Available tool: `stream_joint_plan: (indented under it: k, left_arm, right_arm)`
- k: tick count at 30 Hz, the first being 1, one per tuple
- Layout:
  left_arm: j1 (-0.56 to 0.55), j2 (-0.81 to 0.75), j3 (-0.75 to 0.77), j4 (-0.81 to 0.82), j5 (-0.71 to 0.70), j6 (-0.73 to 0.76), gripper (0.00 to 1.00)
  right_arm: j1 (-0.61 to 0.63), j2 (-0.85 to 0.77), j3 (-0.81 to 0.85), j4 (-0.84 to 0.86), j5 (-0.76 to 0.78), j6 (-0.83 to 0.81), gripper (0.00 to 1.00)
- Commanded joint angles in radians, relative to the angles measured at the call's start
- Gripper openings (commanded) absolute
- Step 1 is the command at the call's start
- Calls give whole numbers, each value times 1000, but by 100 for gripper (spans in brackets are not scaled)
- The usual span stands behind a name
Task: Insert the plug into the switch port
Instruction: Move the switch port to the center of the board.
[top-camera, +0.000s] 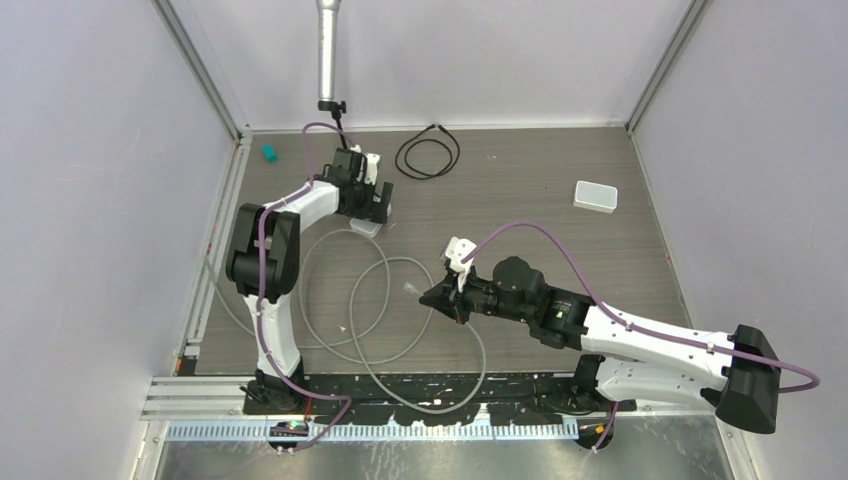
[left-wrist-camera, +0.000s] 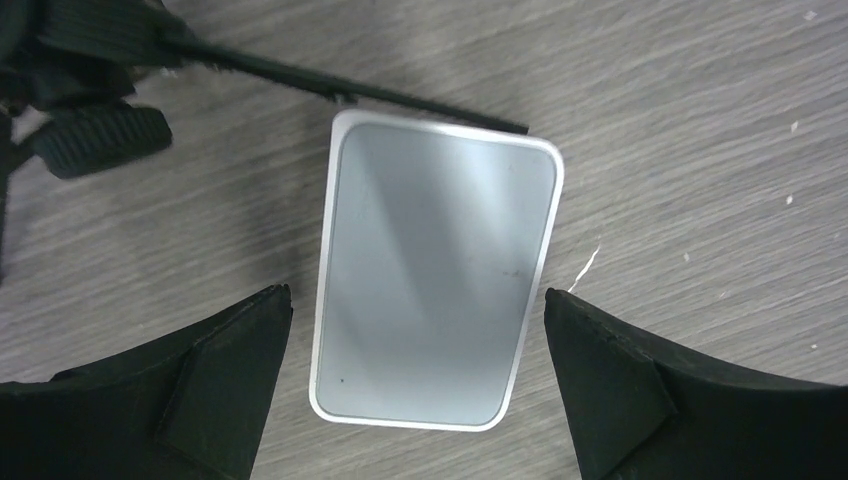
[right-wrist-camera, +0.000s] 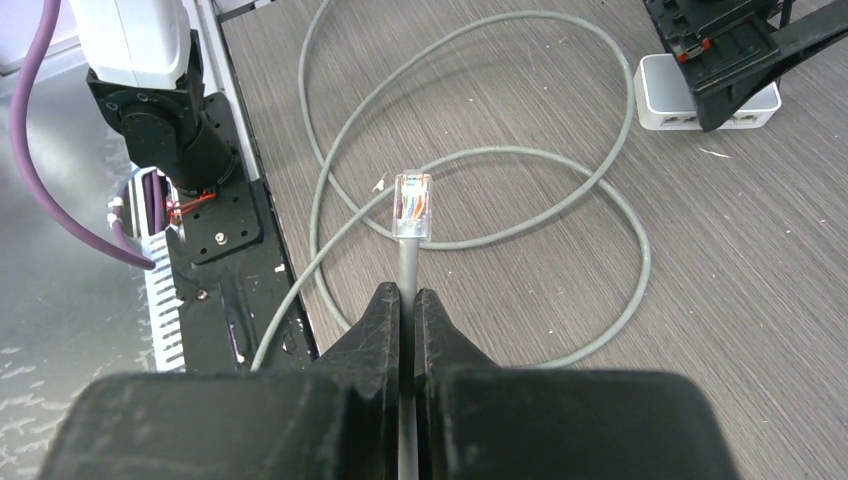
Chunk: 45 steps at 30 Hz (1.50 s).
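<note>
The switch is a small white box with a silvery top, lying flat on the wood table. My left gripper hovers over it, open, one finger on each side and neither touching. From above, the switch sits just under the left gripper. My right gripper is shut on the grey cable just behind the clear plug, which sticks out ahead of the fingertips. In the right wrist view the switch is at the far right, its port side facing the plug. The right gripper is mid-table.
The grey cable loops across the table's near half. A second white box lies at the right, a coiled black cable and a teal bit at the back. Walls close in on three sides.
</note>
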Motion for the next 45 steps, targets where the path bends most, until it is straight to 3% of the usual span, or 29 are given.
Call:
stream_joint_plan:
  k: [1,3,9,13,21,29,32,40,45]
  left_arm:
    - [5,20,47,-96,-13,2,100]
    - [5,26,53,-114,-7,4,97]
    - [-7,33,63,-128,37,11,64]
    - [-53,18,52,-97,58,18,54]
    - [-225,-9,20,35,33,-21,52]
    - [-307,-62,-26,102,34,-143,50]
    - [-317,-69,-77,134,34,-140,49]
    - [-317,-58,-133,152,63,-109,50]
    - [-317,-79,-171,139,101,-95,49]
  right_arm:
    - [0,-21,4,13,-24,15,0]
    - [1,-18,5,13,-25,14,1]
    - [1,-21,12,6,-24,8,1]
    - [1,-36,13,-25,11,-2,1]
    - [0,-134,-3,-92,112,38,1]
    - [-12,-186,16,-289,435,188,1]
    - [-36,-171,18,-317,486,157,1]
    - [-257,12,72,-323,316,132,1]
    - [-344,200,103,-230,231,115,1]
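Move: The switch sits open between my left hand's fingertips, its middle about 1 cm ahead and 2 cm below. A tripod leg lies some 6 cm ahead of that hand and 1 cm left; the cable's forward arc is about 4 cm back and 4 cm left. From my raised right hand, which holds the plug, the switch is roughly 23 cm ahead, 14 cm left and 18 cm down, and the cable loop lies 8 cm left, level fore and aft, 19 cm below. I ease my left hand back a touch, pinch the switch by its long sides, then slide it along the board some 14 cm to the right and about 6 cm back, turning clockwise about 15 degrees. Meanwhile my right hand, still gripping the plug's cable, swings right, then forward and down towards the switch, turning clockwise to point more forward. ##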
